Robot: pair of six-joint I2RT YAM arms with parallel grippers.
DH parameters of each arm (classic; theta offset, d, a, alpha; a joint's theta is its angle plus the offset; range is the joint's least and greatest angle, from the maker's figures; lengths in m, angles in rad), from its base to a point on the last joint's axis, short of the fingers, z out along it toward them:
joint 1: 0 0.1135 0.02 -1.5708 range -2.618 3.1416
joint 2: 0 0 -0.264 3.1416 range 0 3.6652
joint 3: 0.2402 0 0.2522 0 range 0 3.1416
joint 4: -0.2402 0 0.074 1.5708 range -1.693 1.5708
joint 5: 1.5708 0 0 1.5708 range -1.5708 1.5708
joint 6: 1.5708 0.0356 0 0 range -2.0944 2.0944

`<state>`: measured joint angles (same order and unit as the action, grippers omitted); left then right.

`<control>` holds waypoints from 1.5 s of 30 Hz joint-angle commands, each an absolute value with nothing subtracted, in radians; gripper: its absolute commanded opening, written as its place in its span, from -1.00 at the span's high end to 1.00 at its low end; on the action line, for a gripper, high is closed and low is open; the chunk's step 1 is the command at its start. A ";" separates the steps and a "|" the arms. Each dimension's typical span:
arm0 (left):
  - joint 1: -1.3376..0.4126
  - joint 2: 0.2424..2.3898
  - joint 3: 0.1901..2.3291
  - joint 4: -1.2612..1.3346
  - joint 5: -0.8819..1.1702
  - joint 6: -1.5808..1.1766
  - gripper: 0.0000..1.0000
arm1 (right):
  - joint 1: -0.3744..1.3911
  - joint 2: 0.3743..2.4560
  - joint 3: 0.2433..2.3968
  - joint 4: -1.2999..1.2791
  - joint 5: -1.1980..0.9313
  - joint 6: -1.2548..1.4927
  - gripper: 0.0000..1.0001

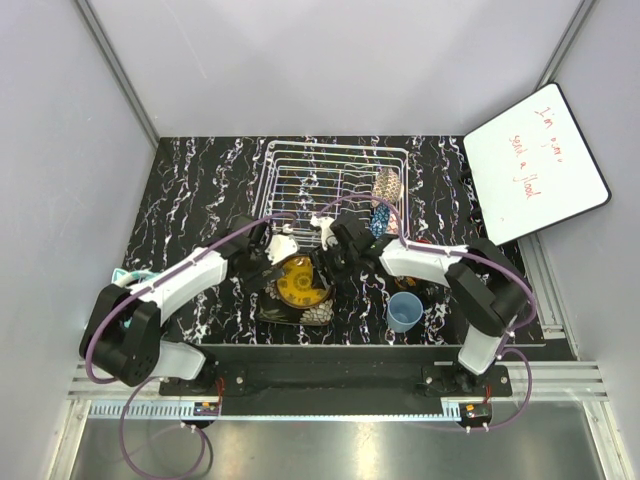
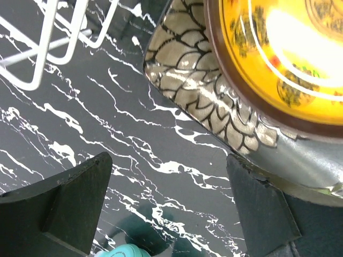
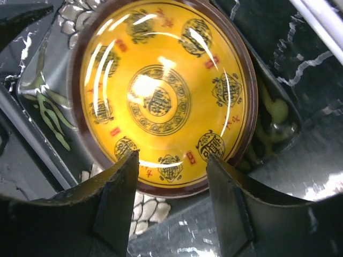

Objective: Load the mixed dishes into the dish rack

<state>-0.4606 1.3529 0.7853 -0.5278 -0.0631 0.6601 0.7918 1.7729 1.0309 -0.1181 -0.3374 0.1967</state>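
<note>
The yellow-orange round plate lies on the dark squarish plate, in front of the white wire dish rack. A speckled bowl and a blue patterned bowl stand in the rack's right end. The light-blue cup stands on the table to the right. My left gripper is open over bare table at the dark plate's left corner. My right gripper is open, its fingers over the yellow plate's rim.
Teal headphones lie at the left, under my left arm. A white board with red writing leans at the back right. Grey walls enclose the black marbled table.
</note>
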 commanded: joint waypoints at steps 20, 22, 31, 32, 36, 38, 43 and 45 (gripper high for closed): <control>-0.529 1.376 0.857 -0.494 -0.052 0.620 -0.85 | 0.787 1.680 0.936 -0.019 -0.109 0.202 -0.24; -0.537 1.381 0.850 -0.492 -0.058 0.618 -0.85 | 0.787 1.690 0.934 -0.008 -0.109 0.210 -0.24; -0.543 1.376 0.766 -0.459 -0.107 0.655 -0.85 | 0.788 1.642 0.902 0.022 -0.058 0.236 -0.22; -0.543 1.374 0.758 -0.454 -0.110 0.664 -0.85 | 0.788 1.613 0.899 0.018 -0.054 0.235 -0.22; -0.543 1.379 0.727 -0.428 -0.117 0.664 -0.85 | 0.788 1.565 0.911 -0.035 -0.037 0.229 -0.22; -0.543 1.390 0.723 -0.417 -0.115 0.657 -0.85 | 0.790 1.552 0.910 -0.038 -0.040 0.230 -0.22; -0.543 1.411 0.732 -0.411 -0.107 0.644 -0.84 | 0.792 1.581 0.936 -0.044 -0.072 0.221 -0.22; -0.543 1.416 0.735 -0.411 -0.107 0.643 -0.84 | 0.793 1.614 0.951 -0.044 -0.098 0.219 -0.22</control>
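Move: The yellow plate sits in the patterned tray: its middle lies about 9 cm to the left hand's right, 1 cm back and 3 cm below; the tray's middle is some 7 cm right, 3 cm back and 4 cm lower than that hand. From the right hand the plate is roughly 5 cm left, level ahead and 2 cm below; the rack's middle is about 18 cm ahead and 2 cm right, the blue cup 17 cm right and 8 cm back, both about at hand height. Rightward and a little forward, the right hand backs off from over the plate's right rim, ending about 4 cm farther right and 3 cm higher, after dipping on the way, its wrist turned some 12 degrees clockwise and its fingers still part open. The left hand, wide open, moves right about 3 cm towards the plate's left rim and then sinks about 1 cm. ##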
